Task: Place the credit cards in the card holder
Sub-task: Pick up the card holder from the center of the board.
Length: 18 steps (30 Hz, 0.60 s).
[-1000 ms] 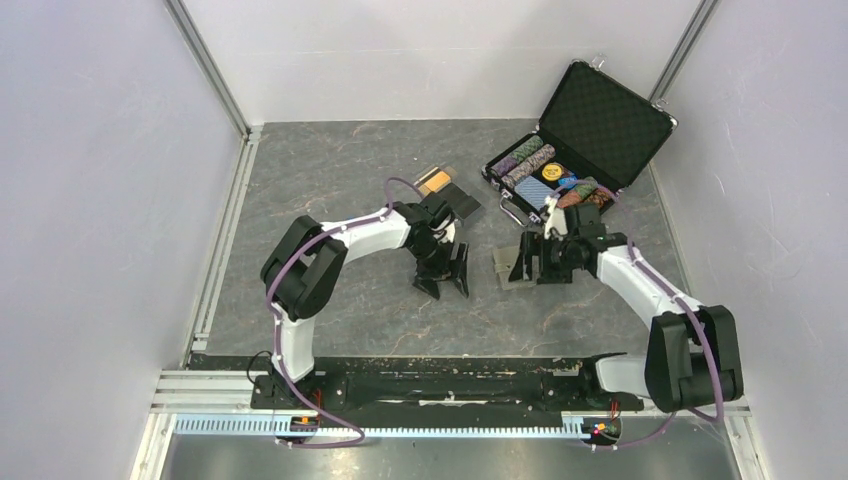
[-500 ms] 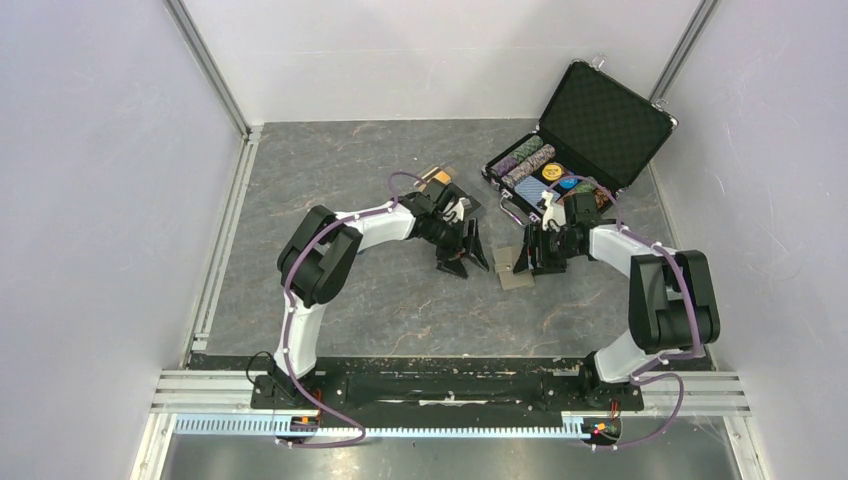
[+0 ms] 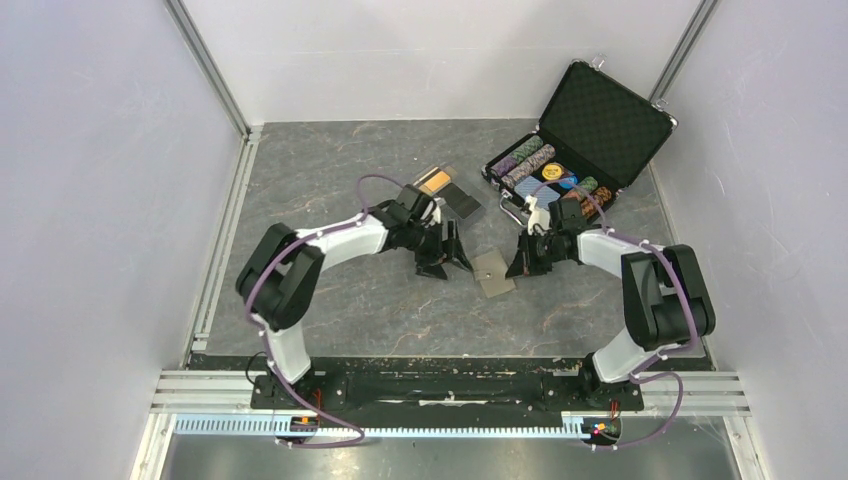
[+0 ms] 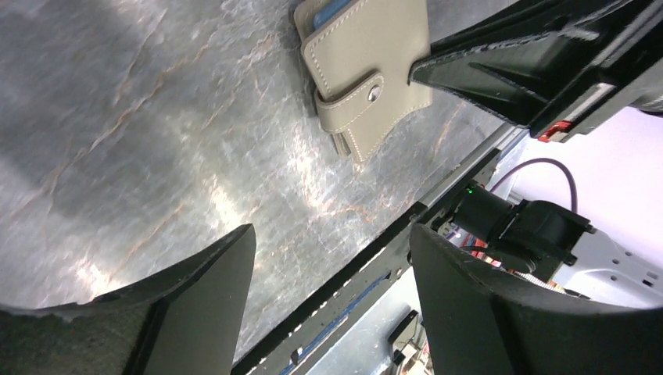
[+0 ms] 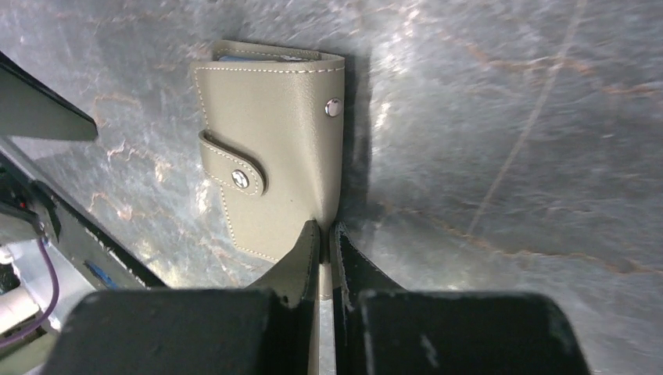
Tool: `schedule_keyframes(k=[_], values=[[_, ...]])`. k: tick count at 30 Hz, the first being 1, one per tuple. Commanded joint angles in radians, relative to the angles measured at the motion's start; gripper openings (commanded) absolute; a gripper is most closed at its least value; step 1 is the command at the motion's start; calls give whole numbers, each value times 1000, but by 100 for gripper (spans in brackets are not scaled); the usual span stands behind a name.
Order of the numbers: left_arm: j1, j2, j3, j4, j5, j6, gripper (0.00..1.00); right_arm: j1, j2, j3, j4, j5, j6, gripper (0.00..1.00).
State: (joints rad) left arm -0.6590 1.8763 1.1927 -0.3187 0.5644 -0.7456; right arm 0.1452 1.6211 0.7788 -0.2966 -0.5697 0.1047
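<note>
The grey-taupe card holder [image 3: 492, 272] lies folded on the table between the two arms, its snap strap facing up. My right gripper [image 3: 517, 266] is shut on the holder's right edge; the right wrist view shows the jaws [image 5: 327, 234] pinching a thin flap of the card holder [image 5: 270, 148]. My left gripper [image 3: 448, 265] stands open just left of the holder, nothing between its fingers. In the left wrist view the card holder [image 4: 363, 62] lies beyond the open left gripper [image 4: 332, 234]. The credit cards, one orange-tan [image 3: 436, 181] and black ones [image 3: 463, 204], lie behind the left arm.
An open black poker-chip briefcase [image 3: 604, 118] [image 3: 545, 172] stands at the back right, with chip rows and a blue card deck inside. Metal rails run along the left side [image 3: 222, 250] and the near edge. White walls enclose the table.
My right gripper has shut on the card holder's edge and the holder has shifted a little left. The left gripper swung towards the holder and then drew back left, staying open.
</note>
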Motion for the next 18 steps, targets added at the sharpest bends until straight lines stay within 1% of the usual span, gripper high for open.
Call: schedule_keyframes(k=[1, 6, 10, 13, 18], values=[[34, -139, -102, 110, -41, -72, 79, 40, -71, -26, -5, -36, 44, 0], [68, -232, -238, 249, 0, -135, 81, 77, -162, -38, 34, -95, 140, 0], [85, -268, -321, 367, 48, -168, 81, 94, -207, -49, 74, -136, 219, 0], [86, -272, -345, 431, 82, -188, 81, 113, -225, -44, 85, -152, 253, 0], [89, -251, -352, 471, 112, -198, 81, 141, -265, -56, 148, -184, 342, 0]])
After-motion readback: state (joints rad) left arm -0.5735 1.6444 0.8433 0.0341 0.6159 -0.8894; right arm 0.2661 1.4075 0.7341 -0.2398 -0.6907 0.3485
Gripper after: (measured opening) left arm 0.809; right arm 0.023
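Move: My right hand already has the card holder pinched by its right-hand edge; its middle lies about 4 cm to the left, roughly level fore and aft and no more than 1 cm lower. From that hand the card case is some 21 cm ahead and 14 cm left, and the open poker-chip case about 22 cm ahead and 11 cm right. From my open left hand the holder's middle is about 8 cm to the right, 1 cm ahead and 5 cm below. I keep the card holder pinched in my shut right fingers and lift it about 7 cm, carrying it some 5.5 cm left and a little back while those fingers tip up towards level by roughly 10 degrees. My left hand stays wide open and gives way, going about 3.5 cm left and 2 cm up, its fingertips also swinging up a little. ##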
